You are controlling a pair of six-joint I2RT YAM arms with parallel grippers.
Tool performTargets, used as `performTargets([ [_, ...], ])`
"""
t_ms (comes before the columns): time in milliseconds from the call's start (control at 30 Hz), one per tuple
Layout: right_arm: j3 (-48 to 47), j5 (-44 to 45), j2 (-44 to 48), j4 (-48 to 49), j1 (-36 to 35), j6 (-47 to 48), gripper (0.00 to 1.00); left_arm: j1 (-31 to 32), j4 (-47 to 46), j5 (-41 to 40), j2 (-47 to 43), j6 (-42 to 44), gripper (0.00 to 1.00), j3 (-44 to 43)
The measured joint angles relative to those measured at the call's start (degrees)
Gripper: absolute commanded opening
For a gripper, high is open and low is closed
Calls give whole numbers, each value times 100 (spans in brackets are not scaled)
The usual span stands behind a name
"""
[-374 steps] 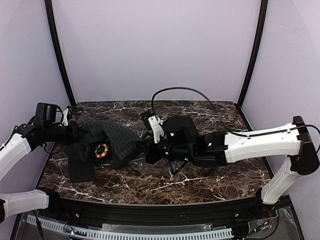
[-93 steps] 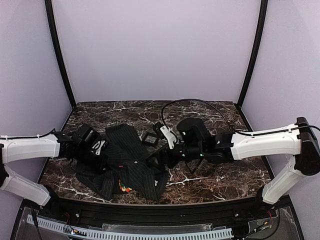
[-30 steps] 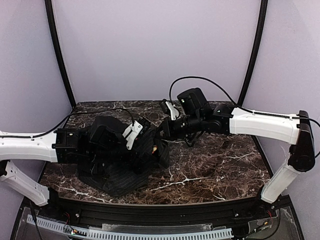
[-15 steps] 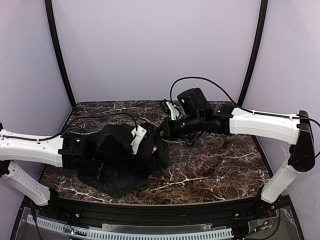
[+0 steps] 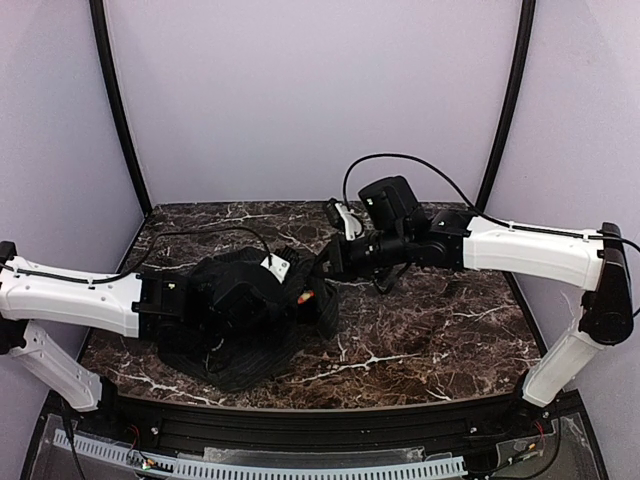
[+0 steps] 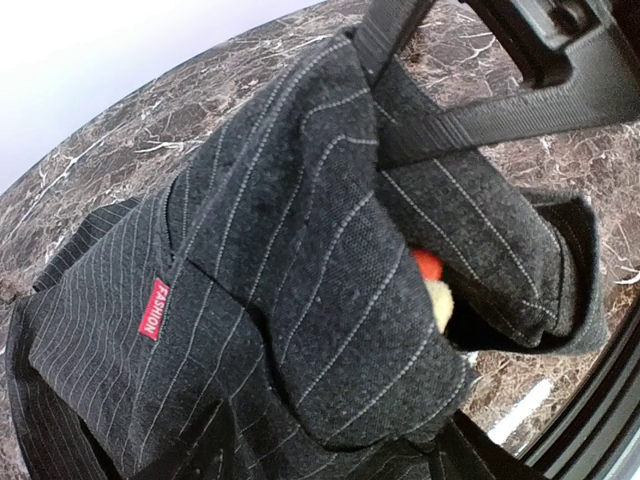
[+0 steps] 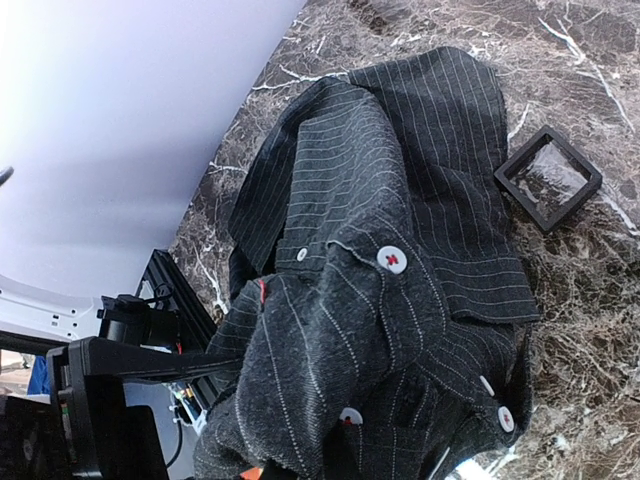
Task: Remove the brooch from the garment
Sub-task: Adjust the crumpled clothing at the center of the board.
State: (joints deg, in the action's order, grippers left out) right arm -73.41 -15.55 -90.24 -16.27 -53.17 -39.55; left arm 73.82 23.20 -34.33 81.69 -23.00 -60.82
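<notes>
The garment [image 5: 250,362], black with pale pinstripes, lies heaped at the table's left centre. My right gripper [image 5: 322,268] is shut on one fold and holds it raised; its black fingers [image 6: 500,115] pinch the cloth in the left wrist view. The brooch [image 5: 305,296] peeks out under that fold as orange and cream petals [image 6: 434,284], mostly hidden by cloth. A sliver of the brooch [image 7: 252,473] shows at the bottom of the right wrist view. My left gripper [image 5: 293,298] is pressed into the garment [image 6: 300,250] just left of the brooch, its fingers open over the cloth.
A small black square box [image 7: 548,178] lies on the marble beyond the garment [image 7: 400,250]. A red label [image 6: 155,308] and white buttons [image 7: 392,259] mark the cloth. The black front rail [image 5: 320,425] runs along the near edge.
My left arm has slid right across the garment toward the raised fold and the brooch, and its jaws have narrowed. The right gripper has kept the fold lifted in place.
</notes>
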Motion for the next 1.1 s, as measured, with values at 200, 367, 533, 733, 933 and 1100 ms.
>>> performTargets([
  [200, 68, -44, 2, 0, 2, 7, 0, -7, -70, -70, 0, 208, 14, -35],
  [367, 162, -98, 83, -17, 22, 85, 0, -166, -199, 369, -66, 442, 1, -9],
  [533, 382, -155, 376, -48, 63, 310, 14, -688, -282, 1497, -588, 621, 1, 179],
  [733, 704, -125, 916, -164, 125, 811, 68, -1421, -310, 3672, -1163, 831, 1, 267],
  [933, 1263, -111, 2031, -125, 142, 1204, 88, -2175, -258, 5377, -1198, 691, 1, 267],
  [1100, 1698, -98, 2935, 262, 109, 1156, 71, -2625, -358, 6229, -1064, 166, 1, 308],
])
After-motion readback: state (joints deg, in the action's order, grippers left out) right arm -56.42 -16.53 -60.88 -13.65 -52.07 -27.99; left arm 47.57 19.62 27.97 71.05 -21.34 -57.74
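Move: The garment fold to be gripped already lies between the left hand's open fingers, about 1 cm ahead, 1 cm right and 1 cm below. The brooch, half hidden behind it, is some 4 cm right and 2 cm ahead, level; the red label is about 4 cm ahead, 2 cm left and 2 cm below. From the right hand, still pinching the garment, that fold is roughly 6 cm back, 7 cm left and 3 cm below. Left fingers pinch the fold and lift it about 5 cm; right fingers release, backing right, up and back, some 13 cm. ##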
